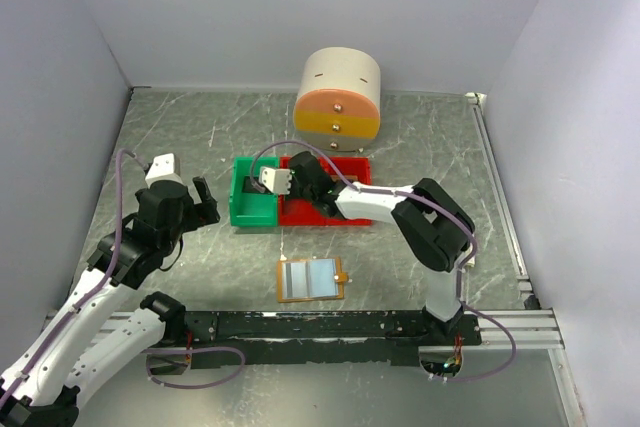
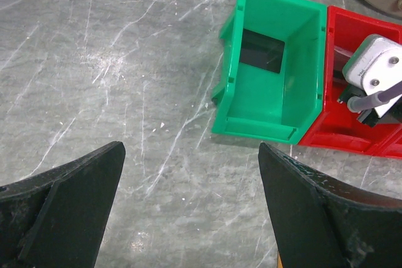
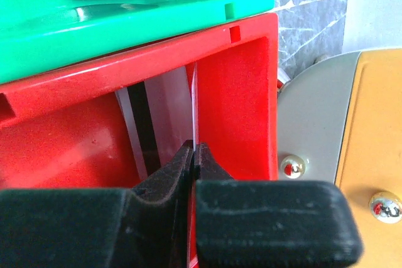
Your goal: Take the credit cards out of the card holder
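Note:
The card holder (image 1: 312,279) lies open on the table in front of the arms, its pale blue pockets up inside an orange rim. My right gripper (image 3: 195,152) is inside the red bin (image 3: 245,92), shut on a thin credit card (image 3: 164,108) that stands on edge. In the top view the right gripper (image 1: 305,177) sits low over the red bin (image 1: 350,215). My left gripper (image 2: 191,211) hangs open over bare table left of the green bin (image 2: 264,105), with nothing between its fingers. The top view shows the left gripper (image 1: 200,202) there too.
The green bin (image 1: 252,209) touches the red bin's left side, and a dark flat rectangle (image 2: 262,51) lies on its floor. A round cream and orange drawer unit (image 1: 340,97) stands behind the bins. White walls close in the table on three sides.

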`<state>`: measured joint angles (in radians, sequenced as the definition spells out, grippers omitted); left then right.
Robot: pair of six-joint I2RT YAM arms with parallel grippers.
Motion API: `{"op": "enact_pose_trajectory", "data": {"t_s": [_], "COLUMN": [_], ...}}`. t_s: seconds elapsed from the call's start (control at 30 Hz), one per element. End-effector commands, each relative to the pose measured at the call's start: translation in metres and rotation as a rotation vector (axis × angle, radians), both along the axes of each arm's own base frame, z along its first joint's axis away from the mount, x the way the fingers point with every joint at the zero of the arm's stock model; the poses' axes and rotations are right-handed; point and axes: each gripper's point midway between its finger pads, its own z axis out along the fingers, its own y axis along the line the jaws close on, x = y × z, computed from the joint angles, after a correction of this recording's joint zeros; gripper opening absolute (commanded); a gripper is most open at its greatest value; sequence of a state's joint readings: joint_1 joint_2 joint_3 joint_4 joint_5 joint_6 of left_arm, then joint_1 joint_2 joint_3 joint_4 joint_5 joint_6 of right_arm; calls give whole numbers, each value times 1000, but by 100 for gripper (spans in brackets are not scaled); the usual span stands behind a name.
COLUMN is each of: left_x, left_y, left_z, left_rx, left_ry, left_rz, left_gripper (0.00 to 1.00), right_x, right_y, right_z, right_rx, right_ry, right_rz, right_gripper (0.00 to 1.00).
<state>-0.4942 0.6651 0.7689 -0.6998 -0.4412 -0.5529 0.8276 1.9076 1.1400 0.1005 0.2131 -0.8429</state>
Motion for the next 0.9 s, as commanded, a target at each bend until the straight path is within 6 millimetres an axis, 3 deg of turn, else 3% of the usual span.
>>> {"op": "enact_pose_trajectory", "data": {"t_s": [0.0,0.1,0.53,0.77,0.87], "left_x": [2,2,3,3,3], "left_y": [5,5,3,2,3], "left_z": [-1,-1,-2,-2,-2], "left_rx": [22,23,23,22,23], "left_ry": [-6,-5,-2,-2,-3], "left_rz": [14,15,1,-5,2], "left_gripper": [100,100,100,100,99], "right_x": [15,12,-1,-4,-3], "right_y": [6,8,-3,-8,-8], "right_z": [4,-5,-27,-29,-24], "right_rx": [4,-12,-42,-51,-40], "right_ry": [-46,-31,36,60,59], "right_rz": [32,59,58,56,43], "right_gripper": [0,0,28,47,49]}}
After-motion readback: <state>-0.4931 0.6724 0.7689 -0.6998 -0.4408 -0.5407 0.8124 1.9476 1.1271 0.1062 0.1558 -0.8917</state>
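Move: The right hand, its shut fingers pinching a credit card on edge, is at the mouth of the red bin next to the green one. That bin's middle lies about 3 cm back and some 4 cm lower; the card already on its floor is about 1 cm back, 1 cm left and 6 cm below. The green bin is some 9 cm left and 3 cm back, the card holder about 20 cm back and 3 cm right. From the left hand, the bin's middle is roughly 13 cm ahead, 19 cm right and 17 cm below. The right hand sinks about 2.5 cm in all into the red bin, edging barely forward at first and then easing back, with the wrist almost unturned, so that the credit card is carried down over the one already there. After the first centimetre or so of sinking the fingers begin to part, letting go of the card, and they go on spreading to about half open either side of it while the hand creeps lower. ##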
